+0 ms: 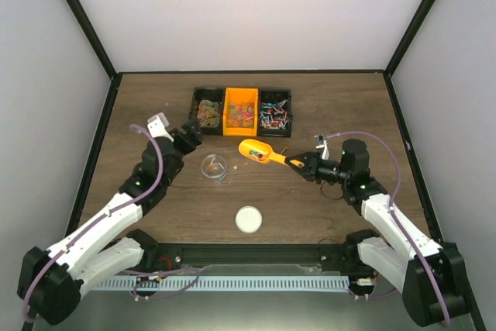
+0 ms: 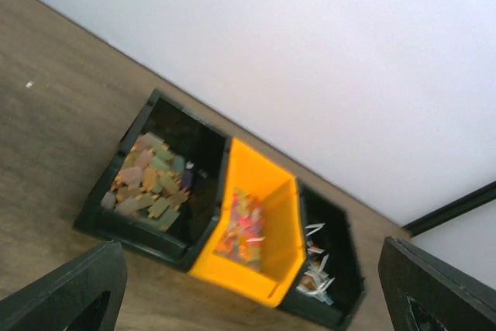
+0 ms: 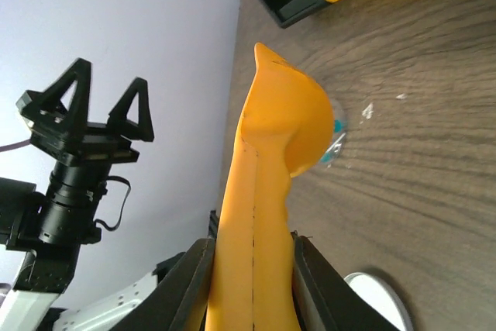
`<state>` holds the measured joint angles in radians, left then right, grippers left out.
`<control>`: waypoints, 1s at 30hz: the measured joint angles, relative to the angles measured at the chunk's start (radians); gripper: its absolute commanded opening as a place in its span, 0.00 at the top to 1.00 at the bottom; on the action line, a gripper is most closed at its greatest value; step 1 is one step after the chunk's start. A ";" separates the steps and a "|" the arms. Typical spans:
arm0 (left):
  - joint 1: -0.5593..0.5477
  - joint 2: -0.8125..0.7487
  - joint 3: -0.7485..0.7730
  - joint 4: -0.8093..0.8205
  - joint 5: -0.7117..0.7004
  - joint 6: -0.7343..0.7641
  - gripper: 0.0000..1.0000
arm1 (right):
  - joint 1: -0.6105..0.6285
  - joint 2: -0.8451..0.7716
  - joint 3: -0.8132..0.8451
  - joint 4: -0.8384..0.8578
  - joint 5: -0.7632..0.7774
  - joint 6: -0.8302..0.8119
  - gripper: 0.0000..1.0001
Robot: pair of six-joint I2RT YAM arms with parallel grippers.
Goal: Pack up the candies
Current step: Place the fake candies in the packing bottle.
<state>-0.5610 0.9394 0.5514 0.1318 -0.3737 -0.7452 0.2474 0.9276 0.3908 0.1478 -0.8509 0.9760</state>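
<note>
The candies lie in three bins at the back: brownish-green gummies [image 1: 208, 111] [image 2: 149, 180] in a black bin, red-orange bits [image 1: 241, 113] [image 2: 243, 226] in the orange bin [image 2: 288, 215], and thin wrapped pieces [image 1: 273, 115] [image 2: 316, 273] in another black bin. My right gripper [image 1: 299, 163] [image 3: 249, 269] is shut on the handle of an orange scoop [image 1: 254, 149] [image 3: 275, 125], whose bowl hangs just right of a clear cup [image 1: 215, 166] [image 3: 335, 139]. My left gripper [image 1: 186, 136] [image 2: 248, 249] hovers open and empty, in front of the bins.
A white round lid [image 1: 249, 219] [image 3: 381, 297] lies near the front centre of the wooden table [image 1: 325, 114]. A few tiny crumbs [image 3: 368, 110] sit on the wood near the cup. White walls enclose the table on three sides.
</note>
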 measured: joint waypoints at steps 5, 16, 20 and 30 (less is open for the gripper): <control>0.000 -0.026 0.177 -0.165 0.002 -0.055 0.09 | 0.003 -0.031 0.093 -0.111 -0.045 0.004 0.99; -0.001 -0.038 0.387 -0.501 0.019 -0.158 0.09 | 0.005 -0.028 0.211 -0.292 -0.063 -0.008 0.99; -0.001 -0.037 0.415 -0.560 0.010 -0.174 0.09 | 0.008 0.015 0.217 -0.330 -0.071 -0.033 0.99; -0.001 0.003 0.429 -0.601 0.006 -0.204 0.08 | 0.027 0.144 0.303 -0.411 -0.084 -0.112 0.99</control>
<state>-0.5617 0.9424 0.9802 -0.4690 -0.3676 -0.9489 0.2749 1.0714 0.6937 -0.2634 -0.9352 0.8642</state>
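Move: The packing bottle stands about 22 cm to the left of the right hand that holds the loaded scoop, roughly level with it front to back and some 13 cm lower. The orange bin lies about 25 cm ahead and 15 cm left of that hand, the lollipop bin about 25 cm ahead and 3 cm left, and the white lid 14 cm back and 13 cm left. From the empty left hand, the bottle is about 10 cm right, 9 cm back and well below. The orange scoop, still pinched by its handle in the right hand, goes up about 6 cm, then sinks back more than half of that while easing 2 cm left. Its bowl swings slightly counter-clockwise towards the bottle's side, and the wrist rolls the forward side down some 10 degrees. The open left hand rises about 9 cm, drifting back a little, then settles slightly lower, fingers tipping down. ##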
